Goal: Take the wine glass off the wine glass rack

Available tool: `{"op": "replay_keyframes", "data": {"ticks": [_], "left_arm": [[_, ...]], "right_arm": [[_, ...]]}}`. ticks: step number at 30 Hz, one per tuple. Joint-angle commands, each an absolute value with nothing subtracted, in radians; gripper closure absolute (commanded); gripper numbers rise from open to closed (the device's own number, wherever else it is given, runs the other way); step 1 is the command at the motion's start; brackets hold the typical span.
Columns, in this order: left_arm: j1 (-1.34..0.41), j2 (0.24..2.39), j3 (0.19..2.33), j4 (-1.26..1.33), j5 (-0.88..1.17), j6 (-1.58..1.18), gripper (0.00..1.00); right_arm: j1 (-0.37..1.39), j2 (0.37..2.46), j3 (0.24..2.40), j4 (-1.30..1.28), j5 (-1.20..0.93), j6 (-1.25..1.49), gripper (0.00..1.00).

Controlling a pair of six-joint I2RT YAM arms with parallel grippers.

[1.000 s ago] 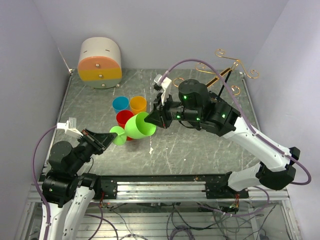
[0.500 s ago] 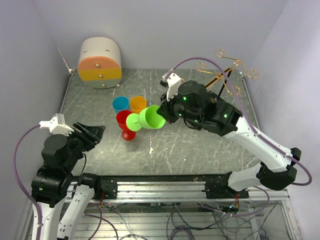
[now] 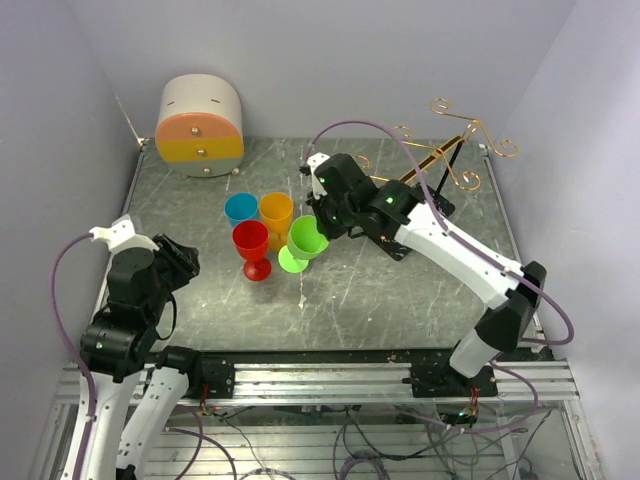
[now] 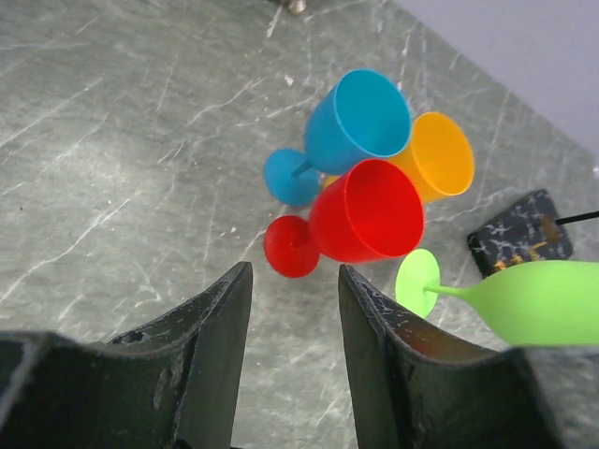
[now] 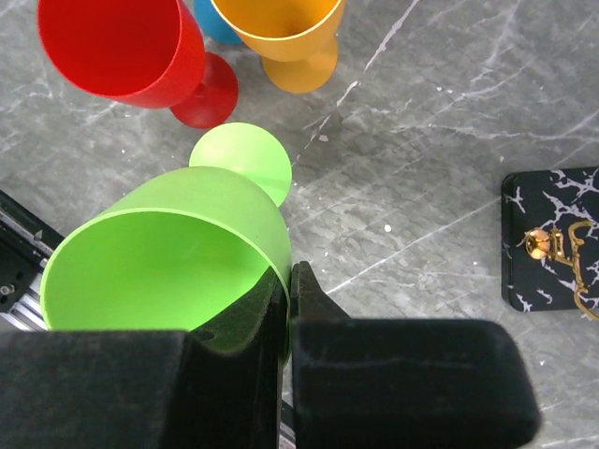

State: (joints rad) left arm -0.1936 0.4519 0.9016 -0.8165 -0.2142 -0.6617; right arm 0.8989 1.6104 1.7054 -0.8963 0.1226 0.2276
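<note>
My right gripper (image 3: pixel 318 226) is shut on the rim of a green wine glass (image 3: pixel 303 241), one finger inside the bowl and one outside; the glass (image 5: pixel 168 253) stands nearly upright with its foot (image 5: pixel 241 159) at the table beside the red glass. The rack (image 3: pixel 440 150), gold wire arms with scroll ends on a black post, stands at the back right with nothing hanging on it; its black base (image 5: pixel 552 238) shows in the right wrist view. My left gripper (image 4: pixel 295 281) is open and empty, drawn back to the near left, looking at the glasses; the green glass (image 4: pixel 543 299) shows at its right.
Red (image 3: pixel 251 245), blue (image 3: pixel 241 208) and orange (image 3: pixel 276 212) wine glasses stand grouped left of the green one. A cream box with orange and yellow drawers (image 3: pixel 199 125) sits at the back left. Purple walls enclose the grey table (image 3: pixel 380 290).
My right gripper swung the green glass from lying sideways to upright and lowered it beside the red glass. My left gripper let go of its foot and drew back to the near left.
</note>
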Motion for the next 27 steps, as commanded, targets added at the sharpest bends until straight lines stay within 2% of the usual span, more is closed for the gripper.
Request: {"op": "replay_keyframes", "data": {"ticks": [1, 12, 27], "left_arm": [[-0.193, 0.48, 0.884, -0.76, -0.248, -0.604, 0.48], [-0.193, 0.456, 0.866, -0.749, -0.244, -0.607, 0.49], [-0.193, 0.438, 0.863, -0.75, -0.243, -0.61, 0.49]], "right_arm": [[0.888, 1.685, 1.776, -0.915, 0.078, 0.211, 1.0], [0.878, 1.872, 1.819, -0.904, 0.088, 0.198, 1.0], [0.874, 1.993, 1.913, -0.907, 0.15, 0.202, 1.0]]}}
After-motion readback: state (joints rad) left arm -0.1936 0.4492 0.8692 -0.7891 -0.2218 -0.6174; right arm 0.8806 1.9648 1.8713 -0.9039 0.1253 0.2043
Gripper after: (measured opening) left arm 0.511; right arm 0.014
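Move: The free spot where the green wine glass is being taken lies about 2 cm ahead of the right hand, 6 cm to its left and some 22 cm below. Seen from that spot, the red glass stands about 7 cm to the left and 1 cm farther out, the yellow glass roughly 7 cm farther out and 2 cm to the left. From the left hand, the spot is about 8 cm ahead, 14 cm to the right and 22 cm below. The green wine glass, still pinched by its rim, is lowered about 9 cm by the right hand while it also goes forward and left, some 4 cm each, in towards the red and yellow glasses. The descent levels off near the end and the hand carries on forward-left; the wrist tilts roughly 10 degrees and the fingers keep their hold. ##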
